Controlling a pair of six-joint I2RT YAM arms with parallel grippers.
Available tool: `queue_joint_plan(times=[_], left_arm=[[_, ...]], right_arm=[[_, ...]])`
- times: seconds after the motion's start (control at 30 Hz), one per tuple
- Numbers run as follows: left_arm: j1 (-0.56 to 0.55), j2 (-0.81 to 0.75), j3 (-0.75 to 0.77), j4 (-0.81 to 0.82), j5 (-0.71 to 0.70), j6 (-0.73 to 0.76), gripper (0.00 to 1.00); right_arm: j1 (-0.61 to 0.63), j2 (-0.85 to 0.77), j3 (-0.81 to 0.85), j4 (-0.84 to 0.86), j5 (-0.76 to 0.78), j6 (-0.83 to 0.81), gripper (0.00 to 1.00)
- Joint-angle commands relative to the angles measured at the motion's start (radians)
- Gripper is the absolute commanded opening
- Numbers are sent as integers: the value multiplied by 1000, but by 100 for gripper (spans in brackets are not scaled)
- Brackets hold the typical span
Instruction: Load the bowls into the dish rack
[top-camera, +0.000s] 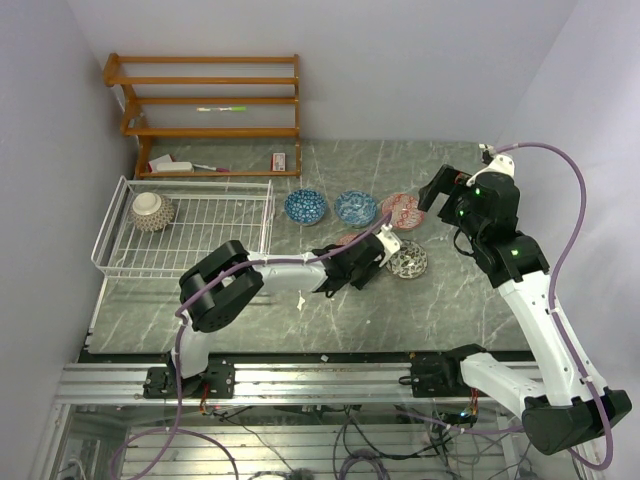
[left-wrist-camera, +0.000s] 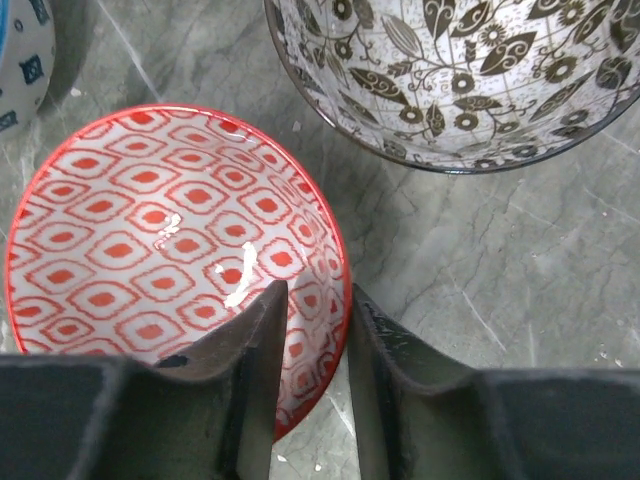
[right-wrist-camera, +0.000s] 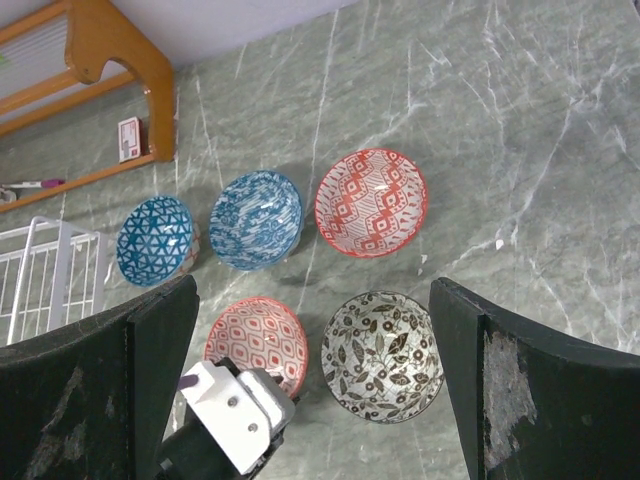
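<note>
A pink-red bowl with a diamond pattern (left-wrist-camera: 150, 230) sits on the table. My left gripper (left-wrist-camera: 315, 300) straddles its near rim, one finger inside and one outside, jaws narrowed but with a gap showing. From above, this gripper (top-camera: 362, 250) hides most of that bowl (top-camera: 348, 240). A black-and-white bowl (left-wrist-camera: 460, 70) stands just to its right. Two blue bowls (top-camera: 305, 206) (top-camera: 355, 207) and a red bowl (top-camera: 400, 210) line up behind. One pale bowl (top-camera: 152, 211) lies in the dish rack (top-camera: 190, 181). My right gripper (top-camera: 435, 190) hovers high, open and holding nothing.
An orange-brown wooden shelf unit (top-camera: 210, 100) stands against the back wall, with small items on its bottom shelf. The rack sits at the table's left edge. A pale bowl side with blue marks (left-wrist-camera: 20, 60) shows at the left of the left wrist view.
</note>
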Motion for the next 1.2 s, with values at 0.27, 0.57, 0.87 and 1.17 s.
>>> queue_joint_plan(times=[0.27,0.57,0.87,1.17], left_arm=[[-1,-77,-22,-7,0,-34,7],[28,-417,-80,-3,13,-144,7],[419,-743,-202,77,260,-334,7],[868,-869,-330,218,478,-526,7]], right_arm=[[-15,-12,-12,20,4,-10,100],[-19,-8,-18,25,-24,-5,100],[-21,-13,-53,51,-154,-9,100],[-23,-11,-111,90,-256,-2,99]])
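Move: The pink bowl's near-right rim stands between the left hand's still-open fingers; its middle is about 4 cm ahead and 3 cm to the left of that hand, barely below. The black floral bowl is some 8 cm right and 3 cm ahead, the lighter blue bowl about 14 cm ahead and 3 cm left. The dish rack's middle lies roughly 40 cm left, 9 cm ahead. From the right hand the pink bowl is 16 cm left, almost level fore and aft, 27 cm down. The pink bowl's rim is pinched by the left fingers, which close on it, then carried up some 25 cm and about as far left, with a lesser swing forward, towards the dish rack. The climb comes first, the leftward sweep late, as the hand rolls left side down and lifts its fingertips from steeply down to nearly level. The open right hand finally eases about 3 cm left and down, turning slightly counter-clockwise. ##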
